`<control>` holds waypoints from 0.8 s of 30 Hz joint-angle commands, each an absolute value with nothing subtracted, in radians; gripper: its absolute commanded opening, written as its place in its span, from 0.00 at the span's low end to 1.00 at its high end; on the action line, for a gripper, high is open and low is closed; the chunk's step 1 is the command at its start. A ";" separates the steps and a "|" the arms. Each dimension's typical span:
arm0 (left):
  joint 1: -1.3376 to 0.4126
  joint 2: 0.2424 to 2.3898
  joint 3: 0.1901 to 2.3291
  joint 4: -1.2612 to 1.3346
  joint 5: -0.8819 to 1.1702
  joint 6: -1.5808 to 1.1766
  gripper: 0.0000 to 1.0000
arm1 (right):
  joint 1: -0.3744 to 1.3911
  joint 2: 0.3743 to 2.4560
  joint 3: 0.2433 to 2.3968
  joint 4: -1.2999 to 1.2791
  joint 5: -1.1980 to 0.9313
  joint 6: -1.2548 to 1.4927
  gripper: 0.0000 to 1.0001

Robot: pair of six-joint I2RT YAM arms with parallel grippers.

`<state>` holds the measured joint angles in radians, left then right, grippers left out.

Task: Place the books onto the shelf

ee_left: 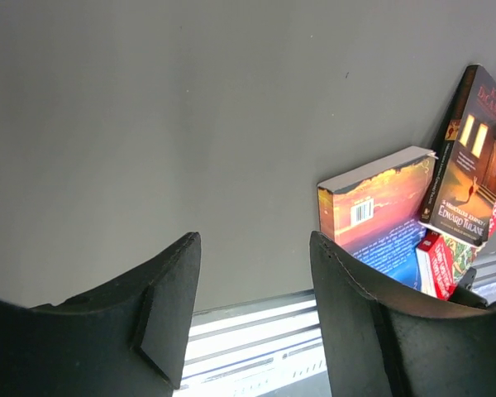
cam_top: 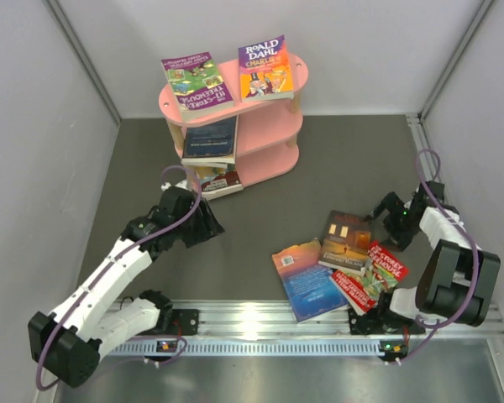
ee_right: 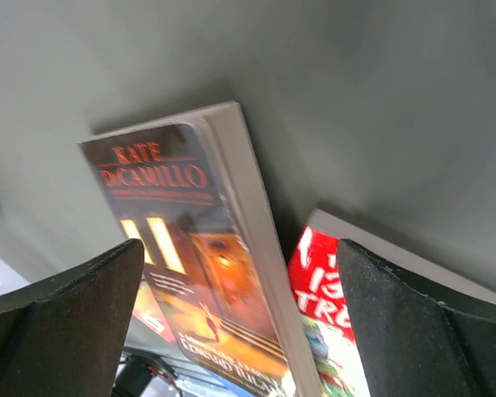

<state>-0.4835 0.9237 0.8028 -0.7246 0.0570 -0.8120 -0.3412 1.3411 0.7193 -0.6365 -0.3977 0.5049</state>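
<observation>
The pink shelf (cam_top: pixel 279 128) stands at the back of the table. On its top board lie a purple book (cam_top: pixel 197 84) and a yellow Roald Dahl book (cam_top: pixel 266 69). A dark blue book (cam_top: pixel 210 140) lies on the middle tier and another book (cam_top: pixel 220 181) on the bottom one. Loose books are piled at front right: a dark one (cam_top: pixel 346 241) (ee_left: pixel 475 157) (ee_right: pixel 190 248), an orange-blue one (cam_top: pixel 307 279) (ee_left: pixel 380 215) and a red one (cam_top: pixel 386 269) (ee_right: pixel 331 289). My left gripper (cam_top: pixel 208 221) (ee_left: pixel 255 248) is open and empty near the shelf's foot. My right gripper (cam_top: pixel 383 211) (ee_right: pixel 240 252) hangs open just over the dark book's edge.
Grey walls close in the table on the left, back and right. An aluminium rail (cam_top: pixel 260 323) runs along the near edge between the arm bases. A purple cable (cam_top: pixel 181 220) loops over the left arm.
</observation>
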 commanded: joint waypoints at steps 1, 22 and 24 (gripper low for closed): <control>-0.485 0.963 0.845 -0.649 0.075 -0.792 0.60 | -0.293 1.374 0.658 -0.497 -0.445 0.543 1.00; -0.485 0.992 0.881 -0.672 0.057 -0.787 0.60 | -0.094 1.563 0.623 -0.241 -0.479 0.652 0.57; -0.485 0.992 0.884 -0.673 0.057 -0.788 0.60 | -0.058 1.571 0.606 -0.195 -0.497 0.672 0.42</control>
<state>-0.4835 1.0058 0.8375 -0.6937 0.0635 -0.7937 -0.1165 1.5249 0.6636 -0.2298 -0.5312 0.6651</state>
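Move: The Kate DiCamillo book lies flat about 9 cm to the left of the open right gripper, some 3 cm farther back and 3 cm lower. The red-and-green treehouse book is roughly 14 cm back and 5 cm left of this gripper, tucked under the DiCamillo book's near end. The blue book is some 22 cm left and 15 cm back. From the left gripper, the DiCamillo book is around 37 cm to the right, 2 cm ahead and 13 cm below. Sweep the right gripper about 7 cm left and 5 cm forward, wide open, up against the far part of the DiCamillo book's right edge, pushing that edge leftward and sinking about 2 cm, mostly late on. Tip the fingers some 10 degrees on the way, then close them to about half over the edge, one finger above the cover and the other outside it. ##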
